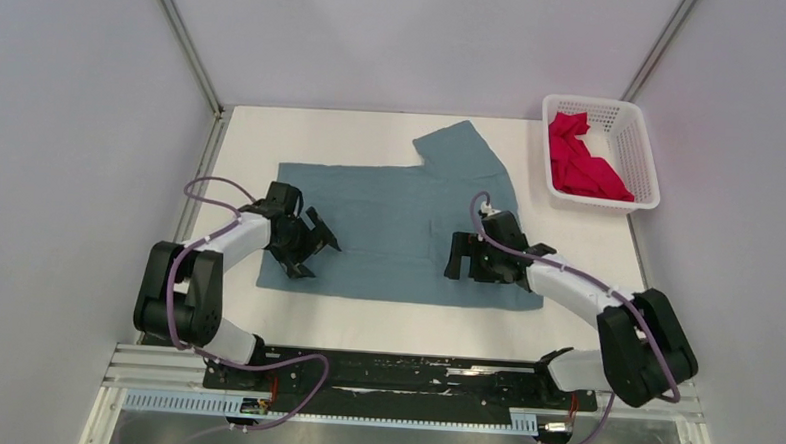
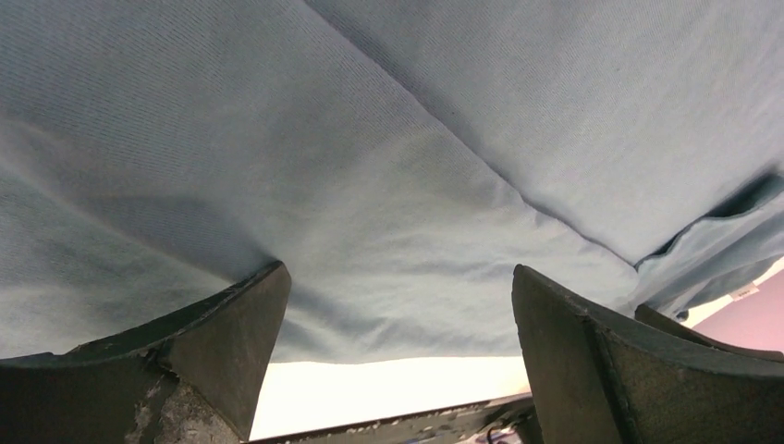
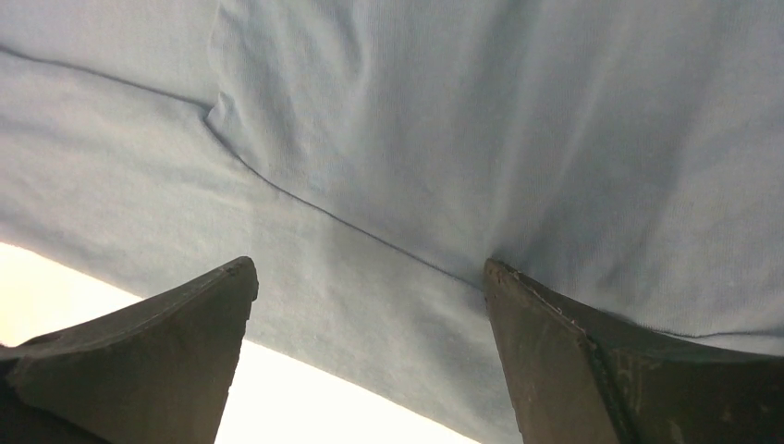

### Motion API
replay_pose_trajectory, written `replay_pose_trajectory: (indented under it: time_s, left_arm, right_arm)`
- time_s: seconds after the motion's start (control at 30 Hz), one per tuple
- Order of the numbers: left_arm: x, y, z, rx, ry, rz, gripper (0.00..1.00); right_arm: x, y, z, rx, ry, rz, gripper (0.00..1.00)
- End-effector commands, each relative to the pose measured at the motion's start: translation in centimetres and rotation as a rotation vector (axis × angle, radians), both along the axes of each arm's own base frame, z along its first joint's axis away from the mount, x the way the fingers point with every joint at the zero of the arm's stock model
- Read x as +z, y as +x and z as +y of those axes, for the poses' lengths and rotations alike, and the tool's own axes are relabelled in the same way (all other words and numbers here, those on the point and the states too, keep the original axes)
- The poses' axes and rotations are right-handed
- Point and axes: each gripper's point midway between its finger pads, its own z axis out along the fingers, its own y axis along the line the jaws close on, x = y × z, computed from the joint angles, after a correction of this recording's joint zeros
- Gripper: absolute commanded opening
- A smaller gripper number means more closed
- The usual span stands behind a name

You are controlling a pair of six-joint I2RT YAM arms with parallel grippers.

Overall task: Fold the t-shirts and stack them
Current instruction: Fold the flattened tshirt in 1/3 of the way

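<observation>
A blue-grey t-shirt (image 1: 399, 217) lies spread flat on the white table (image 1: 263, 136), one sleeve pointing to the far right. My left gripper (image 1: 312, 259) hangs open over the shirt's near left corner. My right gripper (image 1: 460, 257) hangs open over its near edge on the right. In the left wrist view the blue cloth (image 2: 370, 166) fills the frame, with its hem between my spread fingers (image 2: 231, 342). The right wrist view shows the same cloth (image 3: 416, 139) and a fold line between its fingers (image 3: 555, 361). A crimson-pink t-shirt (image 1: 582, 162) lies crumpled in the basket.
A white lattice basket (image 1: 644, 153) stands at the table's far right corner. Metal frame posts rise at both far corners. A black rail (image 1: 402, 373) runs along the near edge between the arm bases.
</observation>
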Motion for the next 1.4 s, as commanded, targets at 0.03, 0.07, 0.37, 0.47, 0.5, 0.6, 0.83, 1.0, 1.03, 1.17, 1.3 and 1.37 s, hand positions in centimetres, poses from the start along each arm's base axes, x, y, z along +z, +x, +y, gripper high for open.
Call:
replay_pose_trajectory:
  time_s: [0.03, 0.07, 0.37, 0.47, 0.5, 0.6, 0.83, 1.0, 1.03, 1.17, 1.3, 1.37]
  left_arm:
    - [-3.2, -6.7, 0.7, -0.023, 0.099, 0.144, 1.0]
    - [-3.3, -7.4, 0.5, -0.02, 0.101, 0.149, 1.0]
    - [-3.8, -13.9, 2.1, 0.042, 0.152, 0.209, 1.0]
    - [-3.3, -13.9, 1.6, 0.049, 0.111, 0.172, 1.0]
    - [-3.1, -14.0, 1.6, 0.053, 0.111, 0.176, 1.0]
    - [-2.1, -14.5, 2.4, 0.067, 0.159, 0.196, 1.0]
    - [1.7, -11.5, 2.3, 0.037, 0.15, 0.009, 1.0]
    - [6.5, -4.8, 1.7, 0.005, 0.177, -0.225, 1.0]
    - [8.1, -2.9, 1.8, 0.015, 0.189, -0.259, 1.0]
    - [10.2, 1.9, 5.6, 0.079, 0.288, -0.289, 1.0]
    - [11.0, 6.9, 9.9, 0.109, 0.305, -0.316, 1.0]
    - [10.6, 9.2, 12.5, 0.107, 0.333, -0.303, 1.0]
  right_arm:
    - [-1.9, -9.1, -1.1, 0.003, -0.01, 0.248, 1.0]
    - [-1.7, -9.9, -0.9, 0.011, 0.001, 0.256, 1.0]
    - [-1.1, -13.5, -2.1, -0.053, -0.011, 0.278, 1.0]
    - [-0.4, -13.3, -2.2, -0.084, 0.005, 0.258, 1.0]
    - [-0.2, -13.2, -2.6, -0.107, -0.011, 0.256, 1.0]
    - [0.5, -12.7, -3.1, -0.152, -0.026, 0.236, 1.0]
    - [3.7, -9.8, -2.9, -0.163, -0.02, 0.091, 1.0]
    - [10.5, -3.5, -1.4, -0.176, 0.03, -0.198, 1.0]
    - [11.8, -2.1, -0.9, -0.181, 0.043, -0.249, 1.0]
    - [14.5, 2.3, -0.4, -0.183, 0.042, -0.316, 1.0]
    - [14.9, 6.3, -0.9, -0.216, 0.049, -0.331, 1.0]
    - [15.1, 7.9, -1.2, -0.22, 0.067, -0.333, 1.0]
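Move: The t-shirt lies flat under both hands' open fingertips, barely a centimetre below the hand points. Its middle is about 17 cm right and 5 cm ahead of the left hand, and some 13 cm left and 5 cm ahead of the right hand. From the right hand, the sleeve sticks out about 27 cm straight ahead, and the basket stands roughly 28 cm ahead and 35 cm to the right. Back towards the bases go both hands together, wide-open fingertips still pressing on the t-shirt and dragging it level for about 12.5 cm, the right drifting some 4 cm to its right. Both then come free, rise and swing forward over the cloth by about 17 cm, fingers tipping forward, the left also veering left towards the far left corner. ##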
